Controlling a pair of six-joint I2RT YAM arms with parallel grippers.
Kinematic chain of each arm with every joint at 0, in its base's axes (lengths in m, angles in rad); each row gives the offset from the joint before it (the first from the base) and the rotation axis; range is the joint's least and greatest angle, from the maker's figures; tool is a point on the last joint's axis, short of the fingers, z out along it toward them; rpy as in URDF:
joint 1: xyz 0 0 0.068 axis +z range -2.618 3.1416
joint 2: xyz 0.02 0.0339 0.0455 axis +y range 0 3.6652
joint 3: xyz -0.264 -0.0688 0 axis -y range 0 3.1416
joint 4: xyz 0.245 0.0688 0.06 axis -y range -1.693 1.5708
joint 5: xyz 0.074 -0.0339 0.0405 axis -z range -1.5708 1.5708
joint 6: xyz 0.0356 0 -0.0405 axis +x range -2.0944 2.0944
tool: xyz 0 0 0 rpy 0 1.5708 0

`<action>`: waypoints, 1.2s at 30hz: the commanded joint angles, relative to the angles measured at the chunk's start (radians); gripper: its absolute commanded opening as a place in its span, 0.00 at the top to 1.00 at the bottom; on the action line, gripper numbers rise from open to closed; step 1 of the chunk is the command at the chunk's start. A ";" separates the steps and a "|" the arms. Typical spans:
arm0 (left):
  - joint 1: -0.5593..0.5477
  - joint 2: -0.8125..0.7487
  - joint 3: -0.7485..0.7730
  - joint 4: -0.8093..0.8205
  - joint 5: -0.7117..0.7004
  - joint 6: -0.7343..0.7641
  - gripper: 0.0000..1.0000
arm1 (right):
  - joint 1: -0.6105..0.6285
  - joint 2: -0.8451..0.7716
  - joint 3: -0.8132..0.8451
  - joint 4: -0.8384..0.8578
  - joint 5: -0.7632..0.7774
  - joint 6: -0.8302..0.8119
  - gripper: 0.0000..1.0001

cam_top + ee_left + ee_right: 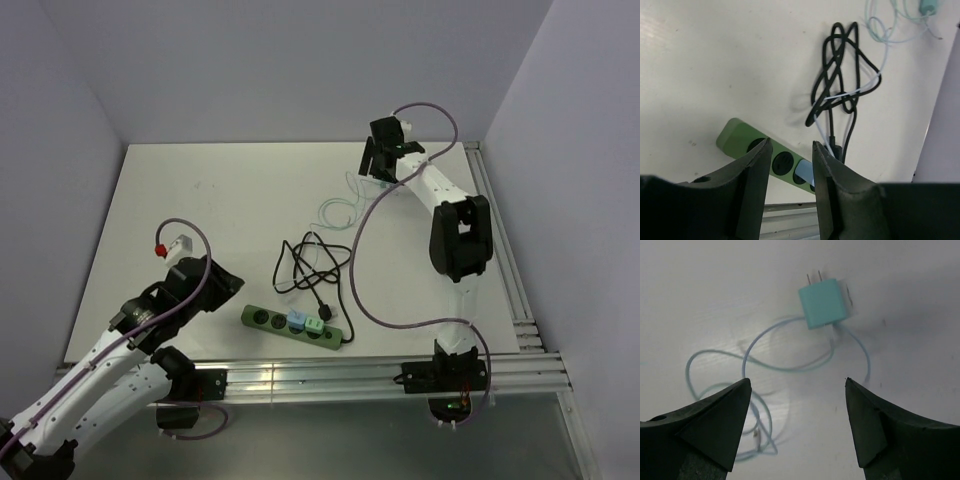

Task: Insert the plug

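Observation:
A teal charger plug [823,303] with two metal prongs lies flat on the white table, its thin light-blue cable [755,365] looped beside it. My right gripper [796,383] is open and empty, hovering above the table just short of the plug. In the top view it [381,168] is toward the back of the table, right of centre. A green power strip [262,317] lies near the front edge with a blue plug [297,321] and a teal plug [314,325] seated in it. My left gripper [791,145] is open and empty above the strip [737,137].
A coiled black cable [310,265] lies between the strip and the light-blue cable [338,210]; it also shows in the left wrist view [840,75]. An aluminium rail [330,378] runs along the front edge and another [510,270] along the right side. Walls close off the back and sides.

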 commanded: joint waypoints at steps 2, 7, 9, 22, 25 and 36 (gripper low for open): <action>0.003 -0.024 0.050 0.073 0.016 0.128 0.55 | -0.057 0.140 0.247 -0.087 -0.010 -0.115 0.22; 0.003 0.014 0.054 0.074 0.022 0.149 0.55 | -0.095 0.266 0.404 -0.114 -0.058 -0.210 0.30; 0.003 0.027 0.047 0.080 0.028 0.151 0.55 | -0.097 0.292 0.449 -0.130 -0.056 -0.238 0.30; 0.003 0.061 0.038 0.128 0.053 0.154 0.55 | -0.109 0.383 0.496 -0.181 -0.133 -0.255 0.20; 0.003 0.044 0.033 0.116 0.048 0.149 0.55 | -0.109 0.391 0.467 -0.184 -0.104 -0.252 0.20; 0.003 0.027 0.022 0.105 0.056 0.134 0.56 | -0.108 0.394 0.464 -0.175 -0.092 -0.261 0.40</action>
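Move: The teal plug on the table lies about 8 cm ahead of my right hand, 4 cm to its right and 11 cm below. Its pale cable coil sits level ahead-to-back with that hand, some 9 cm to the left; the black cord's tangle is about 16 cm back and 14 cm left. From my left hand, the teal plug is roughly 40 cm ahead and 34 cm right. I reach my right hand forward about 7 cm and some 4 cm right, dipping towards the teal plug, rise a little, then sink to end about 8 cm lower while easing back a touch. I tip the fingers roughly 10 degrees further down and narrow them to straddle the plug's near end, still just short of it. My left hand drifts about 2 cm up and to the right, empty. ##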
